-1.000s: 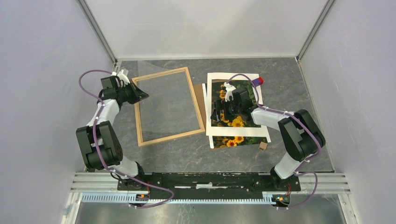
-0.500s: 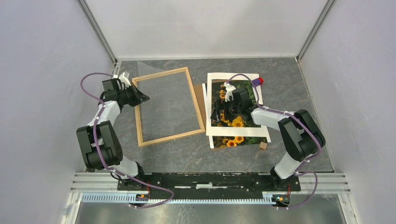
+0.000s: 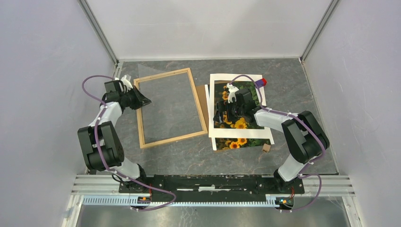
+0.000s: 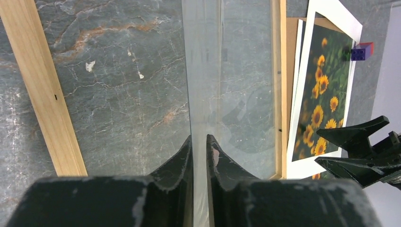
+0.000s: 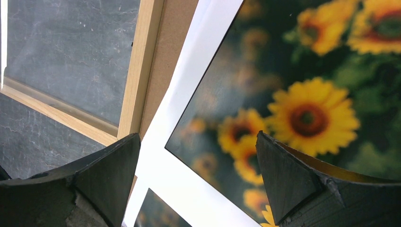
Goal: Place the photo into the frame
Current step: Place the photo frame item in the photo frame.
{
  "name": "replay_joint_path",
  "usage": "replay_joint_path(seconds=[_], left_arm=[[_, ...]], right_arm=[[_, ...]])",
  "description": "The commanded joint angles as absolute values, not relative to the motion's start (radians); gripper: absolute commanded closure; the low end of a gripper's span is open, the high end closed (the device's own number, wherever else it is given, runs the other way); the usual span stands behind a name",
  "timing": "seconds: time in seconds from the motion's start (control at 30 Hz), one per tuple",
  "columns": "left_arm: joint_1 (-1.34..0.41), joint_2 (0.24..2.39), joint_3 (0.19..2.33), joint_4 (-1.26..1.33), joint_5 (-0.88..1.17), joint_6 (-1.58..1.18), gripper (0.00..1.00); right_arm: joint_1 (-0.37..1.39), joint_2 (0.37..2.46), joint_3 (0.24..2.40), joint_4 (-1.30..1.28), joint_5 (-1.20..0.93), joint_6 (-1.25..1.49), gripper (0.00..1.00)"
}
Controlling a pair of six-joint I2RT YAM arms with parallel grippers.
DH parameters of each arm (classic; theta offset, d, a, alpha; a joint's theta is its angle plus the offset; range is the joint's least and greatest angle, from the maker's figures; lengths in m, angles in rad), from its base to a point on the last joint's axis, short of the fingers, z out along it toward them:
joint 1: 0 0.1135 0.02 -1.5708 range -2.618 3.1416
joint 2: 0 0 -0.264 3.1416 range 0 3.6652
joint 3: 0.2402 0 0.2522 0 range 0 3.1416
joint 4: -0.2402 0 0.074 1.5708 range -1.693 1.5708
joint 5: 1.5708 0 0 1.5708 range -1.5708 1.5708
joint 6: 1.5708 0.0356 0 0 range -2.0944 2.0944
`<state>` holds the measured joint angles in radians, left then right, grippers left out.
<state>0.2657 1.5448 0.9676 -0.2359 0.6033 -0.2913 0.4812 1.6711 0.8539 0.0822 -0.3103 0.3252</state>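
The light wood frame (image 3: 174, 139) lies flat left of centre with bare tabletop showing through it. My left gripper (image 3: 144, 100) is at its far left corner. Its jaws (image 4: 199, 137) are parted by a narrow slit, and a tilted clear pane (image 4: 203, 85) has its edge in that slit. The sunflower photo (image 3: 239, 124) lies to the right under a white mat (image 3: 241, 134), and a strip of it pokes out below. My right gripper (image 3: 219, 115) hovers wide open over the mat's window corner (image 5: 198, 137), holding nothing.
A brown backing board (image 3: 206, 94) peeks out between frame and mat. A red and blue block (image 3: 262, 82) sits at the mat's far right corner. A small brown block (image 3: 266, 147) lies near the front right. Enclosure walls stand close on both sides.
The left gripper has shifted slightly with the pane and its jaws have parted a little. The right arm has not moved.
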Motion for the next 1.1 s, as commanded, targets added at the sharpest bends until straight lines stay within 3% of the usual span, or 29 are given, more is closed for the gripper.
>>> replay_joint_path(seconds=[0.0,0.33,0.43,0.67,1.07], left_arm=[[0.258,1.544,0.997,-0.251,0.564,-0.311,0.78],[0.258,1.560,1.011,-0.276,0.528,-0.319,0.63],[0.258,1.560,1.014,-0.276,0.521,-0.323,0.50],[0.257,1.548,1.015,-0.291,0.470,-0.334,0.32],[0.256,1.542,1.036,-0.340,0.399,-0.322,0.22]], right_arm=[[0.478,1.676,0.854,0.112,-0.313,0.321,0.02],[0.479,1.672,0.856,0.110,-0.310,0.318,0.02],[0.478,1.672,0.857,0.109,-0.309,0.318,0.02],[0.478,1.670,0.859,0.107,-0.308,0.317,0.02],[0.478,1.664,0.859,0.107,-0.308,0.316,0.02]])
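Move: The clear sheet's left edge is still between my left hand's barely parted fingertips; its middle is about 7 cm to the right and 4 cm lower. The wooden frame's middle lies some 6 cm right, 2 cm back and 7 cm below; its left bar runs about 6 cm to my left, level with me. The sunflower photo is roughly 34 cm right and 1 cm back. From my idle right hand the frame's middle is about 20 cm left and 4 cm ahead. I keep opening my left fingers until they stand about three-quarters wide, letting go of the clear sheet's left edge over the frame. Meanwhile the hand eases about 2 cm left, towards the left bar, and about 2 cm down, with the wrist tipping its fingertips downward and turning slightly counter-clockwise, under 10 degrees in all. ##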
